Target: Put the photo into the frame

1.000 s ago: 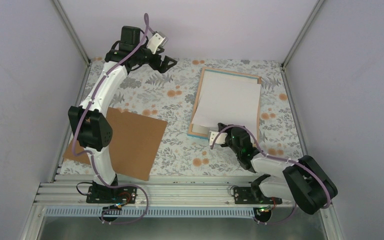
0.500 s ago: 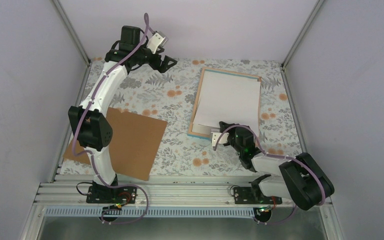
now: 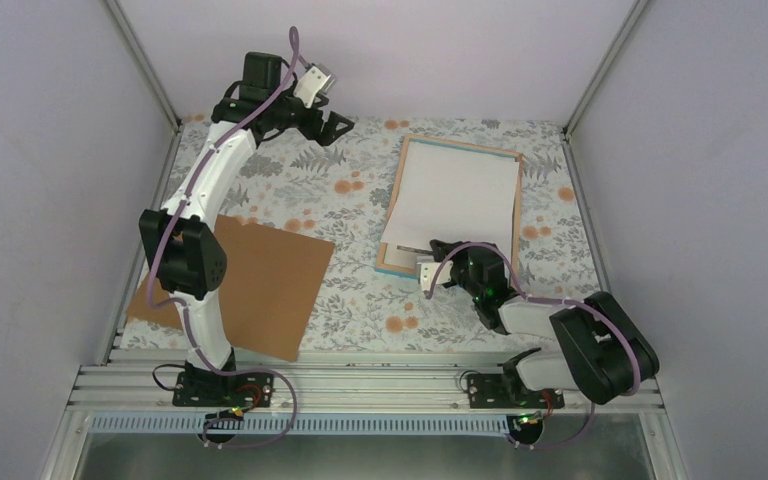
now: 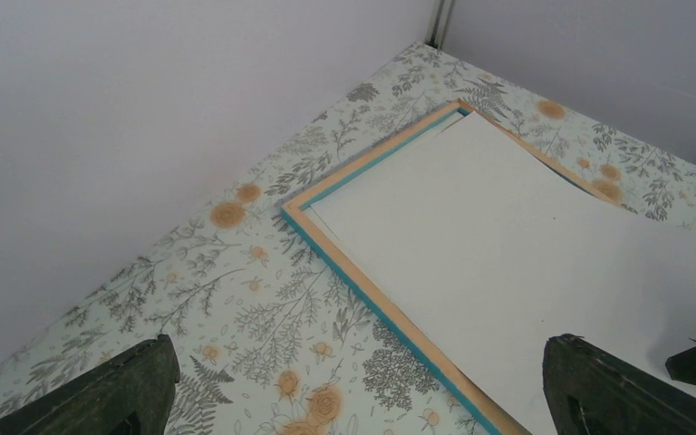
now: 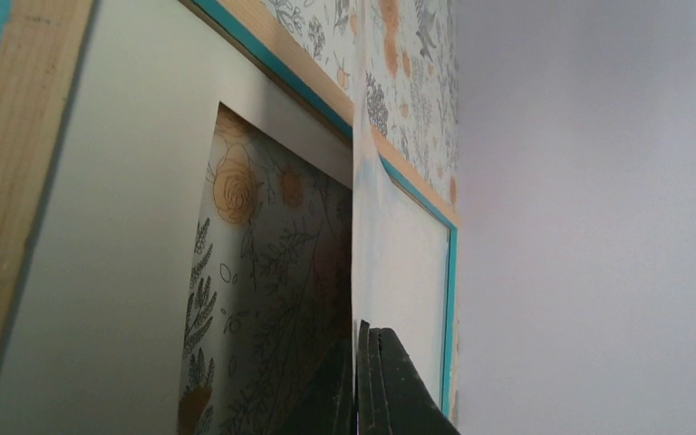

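Note:
The frame [image 3: 458, 143] lies flat at the back right, with a turquoise rim and wood edges. The photo [image 3: 457, 195] rests on it, only a plain white side showing. My right gripper [image 3: 442, 252] is shut on the photo's near edge, just over the frame's near side. In the right wrist view the shut gripper [image 5: 367, 362] pinches the thin white photo [image 5: 399, 272] above the frame's wood edge [image 5: 18, 181]. My left gripper [image 3: 335, 125] hangs open near the back wall, left of the frame. The left wrist view shows that gripper [image 4: 353, 385] empty, with the frame [image 4: 376, 304] and photo [image 4: 526, 245] below.
A plain brown backing board [image 3: 260, 285] lies at the near left, partly under the left arm. A cream mat [image 5: 127, 227] sits inside the frame, with the floral cloth [image 5: 263, 272] showing through its window. Grey walls close in the back and both sides.
My right gripper has crept a little farther from its base and over the frame's near side, still holding the photo's edge. The left arm has not moved.

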`<control>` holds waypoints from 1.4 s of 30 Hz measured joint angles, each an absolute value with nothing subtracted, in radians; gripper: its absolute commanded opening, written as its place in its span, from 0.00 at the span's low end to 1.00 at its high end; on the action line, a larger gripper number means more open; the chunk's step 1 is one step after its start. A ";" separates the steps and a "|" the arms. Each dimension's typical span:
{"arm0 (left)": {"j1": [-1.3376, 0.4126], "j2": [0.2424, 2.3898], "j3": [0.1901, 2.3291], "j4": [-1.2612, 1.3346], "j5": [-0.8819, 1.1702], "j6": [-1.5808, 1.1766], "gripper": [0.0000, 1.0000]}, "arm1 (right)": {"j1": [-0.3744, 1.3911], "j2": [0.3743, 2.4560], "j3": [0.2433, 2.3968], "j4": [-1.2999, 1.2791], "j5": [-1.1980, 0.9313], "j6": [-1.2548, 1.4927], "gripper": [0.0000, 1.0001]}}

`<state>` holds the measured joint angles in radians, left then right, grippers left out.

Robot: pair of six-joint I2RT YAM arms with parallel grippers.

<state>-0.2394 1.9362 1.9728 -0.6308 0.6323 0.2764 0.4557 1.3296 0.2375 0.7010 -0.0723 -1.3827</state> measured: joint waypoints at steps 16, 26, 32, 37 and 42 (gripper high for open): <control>-0.237 1.938 1.973 -0.637 0.628 0.288 1.00 | 0.410 1.179 0.189 0.651 -0.230 -1.467 0.04; -0.237 1.938 1.973 -0.643 0.629 0.288 1.00 | 0.397 1.390 0.245 0.678 -0.224 -1.477 0.04; -0.237 1.938 1.975 -0.650 0.629 0.295 1.00 | 0.368 1.381 0.255 0.694 -0.236 -1.497 0.04; -0.235 1.938 1.975 -0.653 0.629 0.299 1.00 | 0.338 1.354 0.256 0.682 -0.266 -1.523 0.20; -0.231 1.938 1.975 -0.653 0.629 0.299 1.00 | 0.331 1.348 0.276 0.611 -0.281 -1.542 0.62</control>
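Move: The right hand holds the photo by its near edge. The frame it is being laid into has its middle about 7 cm ahead, 3 cm to the right and 5 cm below. The photo's middle is some 10 cm ahead, 3 cm right and 3 cm below; the mat lies in the frame, its middle in the same place. From the left hand, the frame's middle is roughly 16 cm back, 23 cm right and 28 cm below. Right hand draws the photo's near edge about 2 cm back and up, returns forward and down, then opens. ##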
